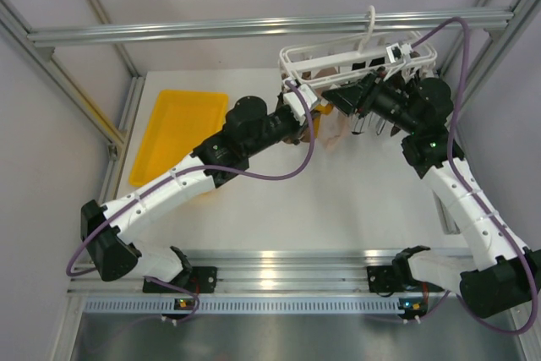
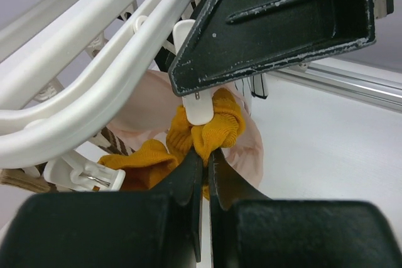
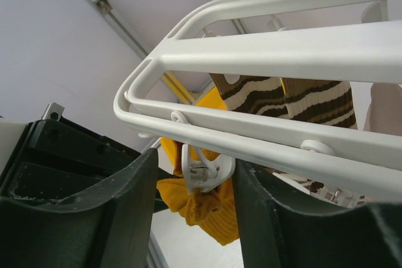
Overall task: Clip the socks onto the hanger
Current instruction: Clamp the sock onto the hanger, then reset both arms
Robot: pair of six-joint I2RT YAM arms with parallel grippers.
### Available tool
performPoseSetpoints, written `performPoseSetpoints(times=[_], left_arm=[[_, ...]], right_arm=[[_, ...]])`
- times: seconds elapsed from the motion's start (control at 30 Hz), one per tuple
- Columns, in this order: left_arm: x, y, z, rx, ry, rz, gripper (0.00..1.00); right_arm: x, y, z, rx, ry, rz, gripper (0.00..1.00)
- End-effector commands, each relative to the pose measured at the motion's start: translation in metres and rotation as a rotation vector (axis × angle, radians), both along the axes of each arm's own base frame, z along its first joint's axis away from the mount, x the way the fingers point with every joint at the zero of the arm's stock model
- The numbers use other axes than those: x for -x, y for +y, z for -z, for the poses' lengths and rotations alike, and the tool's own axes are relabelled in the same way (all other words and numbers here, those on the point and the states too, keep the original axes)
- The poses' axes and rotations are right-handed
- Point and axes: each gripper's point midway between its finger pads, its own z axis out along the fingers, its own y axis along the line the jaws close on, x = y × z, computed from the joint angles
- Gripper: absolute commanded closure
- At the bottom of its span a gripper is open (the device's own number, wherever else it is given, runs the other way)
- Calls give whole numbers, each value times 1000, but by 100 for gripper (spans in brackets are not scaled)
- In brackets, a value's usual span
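Observation:
The white hanger [image 1: 355,61] hangs by its hook from the aluminium bar. In the left wrist view my left gripper [image 2: 205,154] is shut on a fold of the mustard sock [image 2: 220,123], just under a white clip [image 2: 198,108] that bites the same sock. My right gripper [image 3: 196,162] is open. Its fingers [image 3: 125,205] stand on either side of that clip [image 3: 204,171], with a gap on the left side. The mustard sock [image 3: 210,211] hangs bunched below the clip. Brown striped socks [image 3: 282,98] hang from the frame [image 3: 282,54] behind. A pale pink sock [image 2: 144,108] hangs behind the mustard one.
A yellow tray [image 1: 179,133] lies on the table at the left. The long aluminium bar [image 1: 254,27] crosses the back. Both arms meet under the hanger's front left corner, the left gripper [image 1: 319,116] and the right gripper [image 1: 345,99] close together.

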Motion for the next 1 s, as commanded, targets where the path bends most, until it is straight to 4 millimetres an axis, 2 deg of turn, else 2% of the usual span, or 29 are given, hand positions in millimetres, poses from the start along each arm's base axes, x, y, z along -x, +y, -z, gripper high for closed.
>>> performPoseSetpoints(times=[0.0, 0.17, 0.23, 0.27, 0.3, 0.33, 0.37, 0.4, 0.5, 0.57, 0.6, 0.63, 0.67, 0.7, 0.77, 0.87, 0.9, 0.93, 0.97], left_arm=[[5, 1, -49, 109, -104, 16, 100], [3, 1, -42, 95, -89, 7, 100], [5, 1, -38, 84, -78, 12, 98], [5, 2, -38, 84, -70, 10, 88], [6, 2, -31, 70, -53, 14, 83], [7, 3, -29, 66, -44, 15, 80], [9, 3, -22, 59, -26, 18, 69], [12, 5, -19, 50, -9, 27, 65], [20, 10, -2, 22, 60, 33, 48], [26, 13, 9, 13, 108, 41, 41], [31, 18, 14, 2, 135, 39, 40], [35, 21, 16, 6, 157, 35, 40], [39, 24, 29, -1, 202, 34, 40], [47, 31, 28, -1, 214, 40, 39], [56, 39, 41, -16, 264, 43, 34], [64, 58, 53, -16, 385, 23, 23], [54, 73, 58, -4, 428, -24, 18], [54, 81, 63, 22, 492, -42, 2], [48, 102, 70, 37, 541, -79, 2]], right_arm=[[7, 2, -27, -16, -75, -15, 50], [9, 1, -27, -16, -64, -16, 41], [13, 0, -29, -17, -70, -17, 35], [13, 0, -29, -16, -64, -18, 31], [14, -1, -28, -12, -61, -17, 25], [18, -2, -30, -10, -67, -17, 24], [18, -2, -25, -2, -50, -15, 22], [19, -3, -23, 3, -46, -11, 18], [27, -6, -17, 16, -36, -7, 16], [33, -10, -12, 23, -39, -2, 15], [38, -12, -2, 41, -9, 0, 14], [41, -13, 2, 48, -3, 2, 14], [43, -15, 5, 56, 1, 8, 13], [51, -18, 13, 69, 13, 12, 13], [58, -22, 21, 87, 17, 18, 12], [72, -31, 36, 124, 29, 37, 10], [79, -36, 35, 130, 9, 52, 9], [82, -39, 44, 145, 34, 59, 5], [85, -41, 47, 151, 37, 68, 0]])
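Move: The hanger clip at my left hand sits some 3 cm above my left fingertips and about 1 cm ahead and 1 cm right of them, already shut on the yellow sock they still pinch. For my right hand that clip is between the half-open fingers, level and roughly 1 cm to the left. From my left hand, the neighbouring clip lies about 4 cm ahead, 3 cm left and 2 cm up; the pink sock hangs about 3 cm ahead, 4 cm right and 3 cm below. I let go of the yellow sock below its clip: my left fingers stay put briefly, spread wide, then draw away about 6 cm left, 5 cm back and 5 cm down, the wrist tipping some 20 degrees downward. My already opening right fingers spread fully around the clip, then back straight off it, about 7 cm back and 3 cm each right and down. ##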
